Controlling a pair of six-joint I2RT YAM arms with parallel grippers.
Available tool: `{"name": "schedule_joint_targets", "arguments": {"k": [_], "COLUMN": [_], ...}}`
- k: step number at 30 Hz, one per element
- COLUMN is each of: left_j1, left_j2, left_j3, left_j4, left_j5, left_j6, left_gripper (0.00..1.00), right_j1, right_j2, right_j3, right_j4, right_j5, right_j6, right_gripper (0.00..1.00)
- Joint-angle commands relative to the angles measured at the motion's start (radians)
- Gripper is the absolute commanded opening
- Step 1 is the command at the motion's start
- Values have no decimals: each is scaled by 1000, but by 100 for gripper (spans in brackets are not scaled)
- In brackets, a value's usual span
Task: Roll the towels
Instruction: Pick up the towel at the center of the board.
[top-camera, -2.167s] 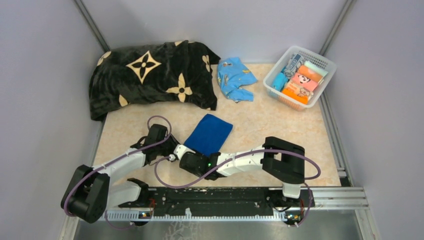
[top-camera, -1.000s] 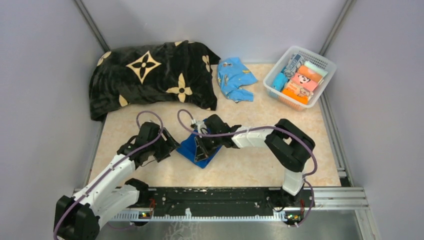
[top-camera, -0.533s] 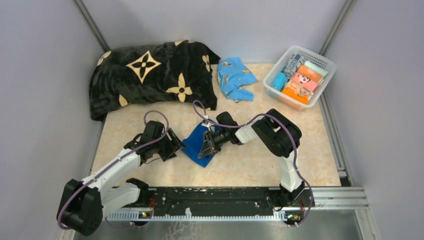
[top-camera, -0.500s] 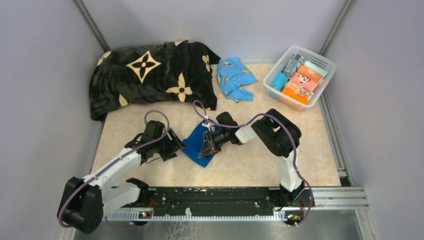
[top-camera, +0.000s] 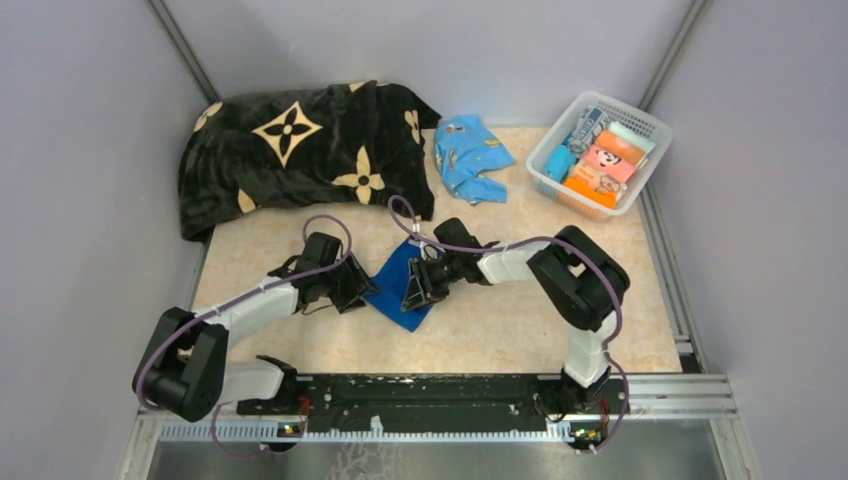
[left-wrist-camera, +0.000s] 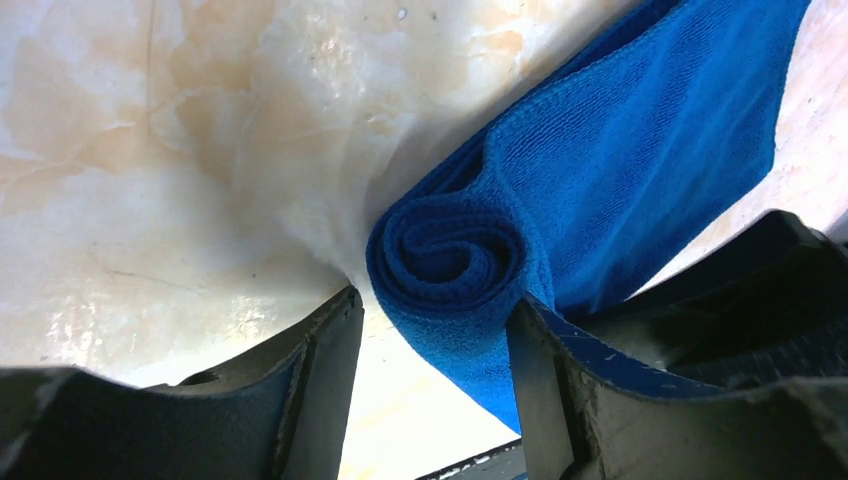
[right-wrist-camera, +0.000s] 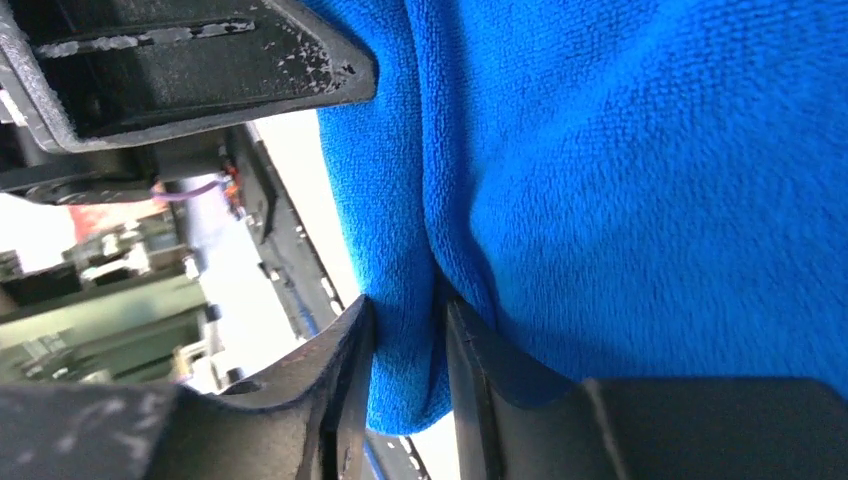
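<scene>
The royal-blue towel (top-camera: 398, 290) lies partly rolled at the table's middle. Its spiral end (left-wrist-camera: 450, 255) faces the left wrist camera. My left gripper (top-camera: 357, 290) is at that end, and its open jaws (left-wrist-camera: 435, 340) straddle the roll. One finger (left-wrist-camera: 540, 380) touches the cloth; the other (left-wrist-camera: 320, 380) stands just beside it. My right gripper (top-camera: 415, 288) is at the opposite side of the towel (right-wrist-camera: 640, 150), with its jaws (right-wrist-camera: 410, 340) pinched on a fold of the towel's edge. A small turquoise towel (top-camera: 470, 155) lies crumpled at the back.
A black blanket with cream flower motifs (top-camera: 300, 150) is heaped at the back left. A white basket (top-camera: 645, 125) of packets stands at the back right. The metal rail (top-camera: 440, 400) with both arm bases runs along the near edge.
My left gripper has stayed close to the towel's rolled end. The right arm's elbow swung out to the right while its gripper stayed on the towel.
</scene>
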Motion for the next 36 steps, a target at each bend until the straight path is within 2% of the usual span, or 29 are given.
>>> {"name": "schedule_joint_targets", "arguments": {"k": [1, 6, 12, 14, 25, 30, 36], "left_j1": [3, 3, 3, 3, 3, 3, 3], "left_j2": [48, 62, 58, 54, 51, 54, 56], "left_j3": [-13, -28, -29, -30, -27, -24, -28], "left_j4": [0, 7, 0, -4, -14, -14, -14], "left_j5": [-45, -41, -42, -46, -49, -50, -48], "left_j6": [17, 16, 18, 20, 19, 19, 19], "left_gripper": [61, 61, 60, 60, 60, 60, 60], "right_j1": [45, 201, 399, 447, 494, 507, 510], "right_j2": [-164, -297, -311, -302, -138, -116, -175], "right_j3": [59, 118, 167, 174, 195, 186, 209], "right_j4": [-231, -382, -423, -412, -383, -372, -417], "right_j5": [284, 645, 987, 1050, 1093, 1099, 1129], "right_j6": [-194, -348, -476, -509, -534, -530, -520], "right_gripper": [38, 51, 52, 51, 47, 45, 51]}}
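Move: The blue towel's rolled edge runs between the two grippers; its middle lies about 4 cm to the right hand's left, level with it fore and aft and roughly 1 cm lower. The left gripper stands some 7 cm left of the right hand and 4 cm farther out, while the towel's flat part centres about 7 cm ahead, 3 cm right and 3 cm below. From the left hand, the rolled edge's middle is about 4 cm back, 3 cm right and 1 cm below. Up by about 5 cm and back a little goes the right hand, its fingers opening further while the wrist turns some 65 degrees, from pointing mostly left to pointing steeply down. It then sinks about 5 cm onto the near end of the rolled edge, one finger to each side. The left hand stays astride the far-left end with its fingers open, only edging in slightly at first. ##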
